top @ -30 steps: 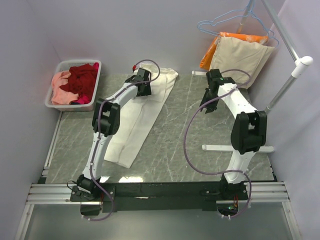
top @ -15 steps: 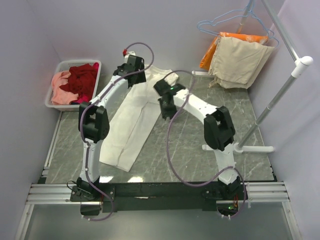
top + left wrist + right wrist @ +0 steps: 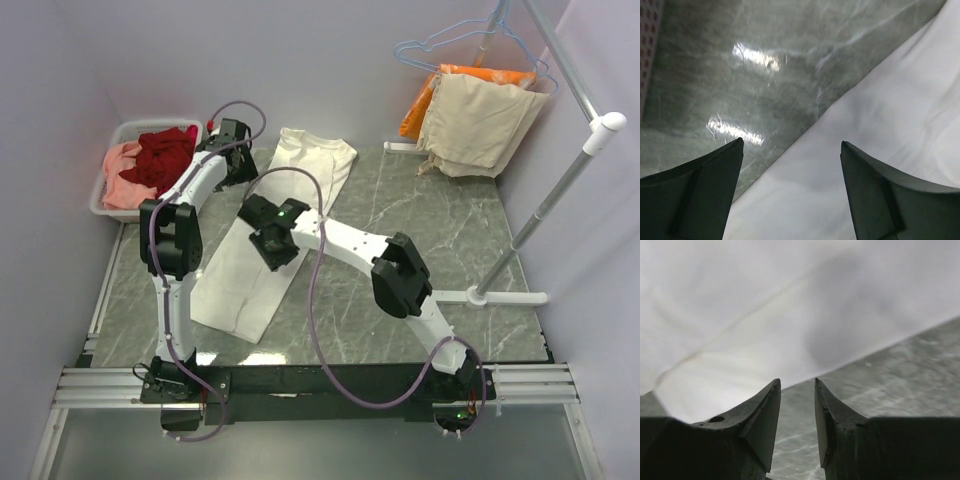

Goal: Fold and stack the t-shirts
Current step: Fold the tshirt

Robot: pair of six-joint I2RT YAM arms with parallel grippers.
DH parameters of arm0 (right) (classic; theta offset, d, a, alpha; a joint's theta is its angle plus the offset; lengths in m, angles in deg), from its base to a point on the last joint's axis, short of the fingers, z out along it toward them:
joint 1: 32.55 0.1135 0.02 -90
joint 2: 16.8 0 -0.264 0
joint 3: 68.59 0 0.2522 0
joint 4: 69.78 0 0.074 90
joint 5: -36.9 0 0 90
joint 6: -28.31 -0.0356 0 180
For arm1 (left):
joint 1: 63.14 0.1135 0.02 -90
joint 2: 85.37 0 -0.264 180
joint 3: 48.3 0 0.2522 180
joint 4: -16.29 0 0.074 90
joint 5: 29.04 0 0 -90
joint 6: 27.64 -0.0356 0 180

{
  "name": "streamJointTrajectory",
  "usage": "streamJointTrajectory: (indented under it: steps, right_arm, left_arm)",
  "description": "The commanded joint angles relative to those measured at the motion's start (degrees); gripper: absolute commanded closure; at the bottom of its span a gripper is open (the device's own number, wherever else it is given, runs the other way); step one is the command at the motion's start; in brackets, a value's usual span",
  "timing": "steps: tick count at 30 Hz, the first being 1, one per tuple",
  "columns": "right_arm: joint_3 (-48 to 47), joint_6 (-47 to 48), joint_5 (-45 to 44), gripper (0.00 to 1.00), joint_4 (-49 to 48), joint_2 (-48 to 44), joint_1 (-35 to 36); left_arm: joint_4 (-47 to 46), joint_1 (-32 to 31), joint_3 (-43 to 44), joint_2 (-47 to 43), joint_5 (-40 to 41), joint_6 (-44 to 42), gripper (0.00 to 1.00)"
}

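Note:
A white t-shirt [image 3: 262, 240] lies on the table as a long strip folded lengthwise, running from the far middle towards the near left; no print shows. Dark red t-shirts [image 3: 165, 155] and a salmon pink one [image 3: 120, 180] are heaped in the basket [image 3: 108, 207]. My left gripper [image 3: 235, 165] hovers over the strip's far left edge, its jaws wide open and empty, with the white t-shirt [image 3: 880, 125] and bare table below. My right gripper [image 3: 272, 245] is low at the strip's right edge, about halfway along. Its jaws [image 3: 796, 381] stand narrowly apart over the table, beside the white t-shirt [image 3: 765, 305].
A beige cloth [image 3: 480, 125] and an orange cloth [image 3: 425, 100] hang at the far right under blue wire hangers [image 3: 450, 40]. The rack's pole [image 3: 560, 190] slants over the right side, its white foot [image 3: 500, 297] on the table. Walls close in on both sides.
My right arm has swung left from near the rack to the white t-shirt's right edge, its jaws parting slightly. My left arm has shifted left from the shirt's top towards its left edge.

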Motion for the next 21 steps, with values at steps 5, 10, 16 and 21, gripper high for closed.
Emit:
streamJointTrajectory:
  steps: [5, 10, 16, 21]
  right_arm:
    - [-5.25, 3.38, 5.62, 0.58, 2.53, 5.99, 1.77]
    - [0.01, 3.73, 7.83, 0.58, 1.04, 5.29, 3.00]
    - [12.31, 3.12, 8.27, 0.59, 0.51, 1.34, 4.23]
    - [28.57, 2.15, 6.69, 0.59, -2.13, -6.65, 3.71]
  left_arm:
    - [1.65, 1.95, 1.79, -3.77, -5.67, 0.31, 0.16]
    - [1.92, 1.86, 2.50, -3.76, -5.76, 0.31, 0.16]
    - [1.75, 1.86, 2.06, -4.81, -4.97, -0.04, 0.16]
    - [1.31, 1.86, 0.83, -5.60, -4.71, -0.31, 0.16]
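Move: The t-shirt, folded into a long strip, lies under the right hand; the spot near its right edge that this hand goes for is about 4 cm back, level sideways and some 6 cm below. The strip's near hem lies roughly 15 cm back and 13 cm to the left, its collar end some 35 cm ahead and 8 cm to the right, both at table height. From the left hand that spot is about 27 cm back, 11 cm to the right and 10 cm below. Onto the t-shirt's cloth, just inside its right edge, comes the right hand with its fingers partly open: it first swings some 3 cm left while easing back, then sinks about 6 cm until the tips touch. Staying low, it draws back and to the right, dragging the cloth towards the base, the wrist tipping the fingertips back some 10 degrees. ##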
